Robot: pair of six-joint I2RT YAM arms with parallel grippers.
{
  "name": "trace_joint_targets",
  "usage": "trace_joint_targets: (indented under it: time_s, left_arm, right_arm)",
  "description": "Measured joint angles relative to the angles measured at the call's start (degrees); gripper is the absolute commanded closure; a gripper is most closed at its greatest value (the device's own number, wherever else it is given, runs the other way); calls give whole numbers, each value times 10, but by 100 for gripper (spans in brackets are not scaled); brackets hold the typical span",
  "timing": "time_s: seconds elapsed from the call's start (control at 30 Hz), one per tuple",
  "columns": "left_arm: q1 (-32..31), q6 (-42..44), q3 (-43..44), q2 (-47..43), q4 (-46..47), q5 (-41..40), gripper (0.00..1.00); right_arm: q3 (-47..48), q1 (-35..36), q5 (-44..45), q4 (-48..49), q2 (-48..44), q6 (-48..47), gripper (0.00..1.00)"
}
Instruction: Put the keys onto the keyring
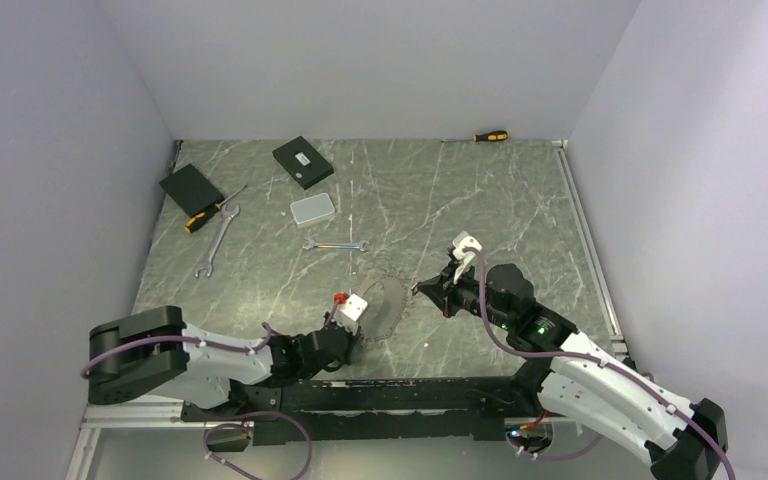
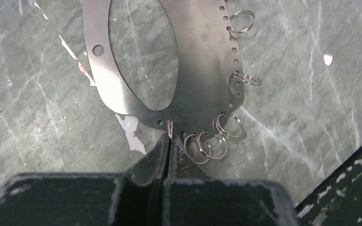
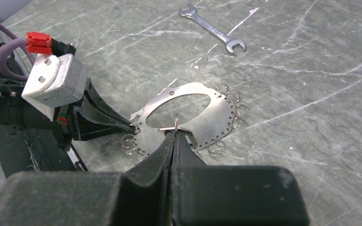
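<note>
The keyring (image 1: 388, 305) is a flat oval metal plate (image 2: 202, 70) with a big oval hole and a row of small holes round its rim. Several small split rings (image 2: 230, 126) hang from those holes. My left gripper (image 2: 170, 136) is shut on one split ring, seen edge-on at the plate's near rim. My right gripper (image 3: 175, 133) is shut on another small ring (image 3: 176, 121), which is held up well above the table, off the plate (image 3: 212, 117). In the right wrist view the left gripper (image 3: 134, 127) points at the plate from the left. No key shows plainly.
A small wrench (image 1: 335, 245) lies just beyond the plate and shows in the right wrist view as the small wrench (image 3: 212, 29). Further left are a longer wrench (image 1: 216, 242), a screwdriver (image 1: 210, 213), two black boxes (image 1: 191, 188) (image 1: 302, 162) and a grey box (image 1: 313, 208). A second screwdriver (image 1: 490, 136) lies by the back wall.
</note>
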Motion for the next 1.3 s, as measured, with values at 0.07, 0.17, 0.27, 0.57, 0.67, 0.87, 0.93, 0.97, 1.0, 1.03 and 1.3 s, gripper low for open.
trace_joint_targets:
  time_s: [0.07,0.17,0.27,0.57,0.67,0.87,0.93,0.97,1.0,1.03,1.3]
  left_arm:
    - [-1,26,-9,-21,-10,8,100]
    - [-2,76,-20,-73,-23,24,100]
    - [-2,129,-27,-146,-30,44,100]
    - [-2,293,-31,-343,-66,132,100]
    - [-2,339,-22,-371,-95,166,100]
    - [-2,412,17,-392,-143,228,100]
    - [-2,431,27,-398,-150,245,100]
    - [-2,436,31,-402,-151,253,100]
    - [-2,443,35,-404,-154,260,100]
    - [-2,449,40,-406,-159,269,100]
    - [-3,513,91,-412,-214,318,100]
  right_arm:
    - [0,0,0,0,0,0,100]
    - [0,0,-2,0,0,0,100]
    - [0,0,-12,1,2,-1,100]
    - [28,0,-87,8,21,-36,100]
    - [47,0,-122,12,26,-61,100]
    - [75,1,-187,10,32,-119,100]
    - [80,4,-205,9,31,-134,100]
    - [82,6,-213,7,29,-141,100]
    - [82,9,-220,7,27,-147,100]
    - [82,12,-225,3,24,-155,100]
    - [83,73,-216,-29,9,-226,100]
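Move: The left hand already pinches a small ring on the metal plate's near edge; the keys, held in the right fingers, are about 5 cm ahead, 12 cm right and 14 cm above it. The plate's middle is some 8 cm ahead and 8 cm right, and a wrench lies 28 cm ahead and 7 cm left. From the right hand, the pinched ring is about 4 cm back, 13 cm left and 16 cm below. Left hand lifts the pinched ring about 19 cm; right hand brings the keys back and up towards it. ##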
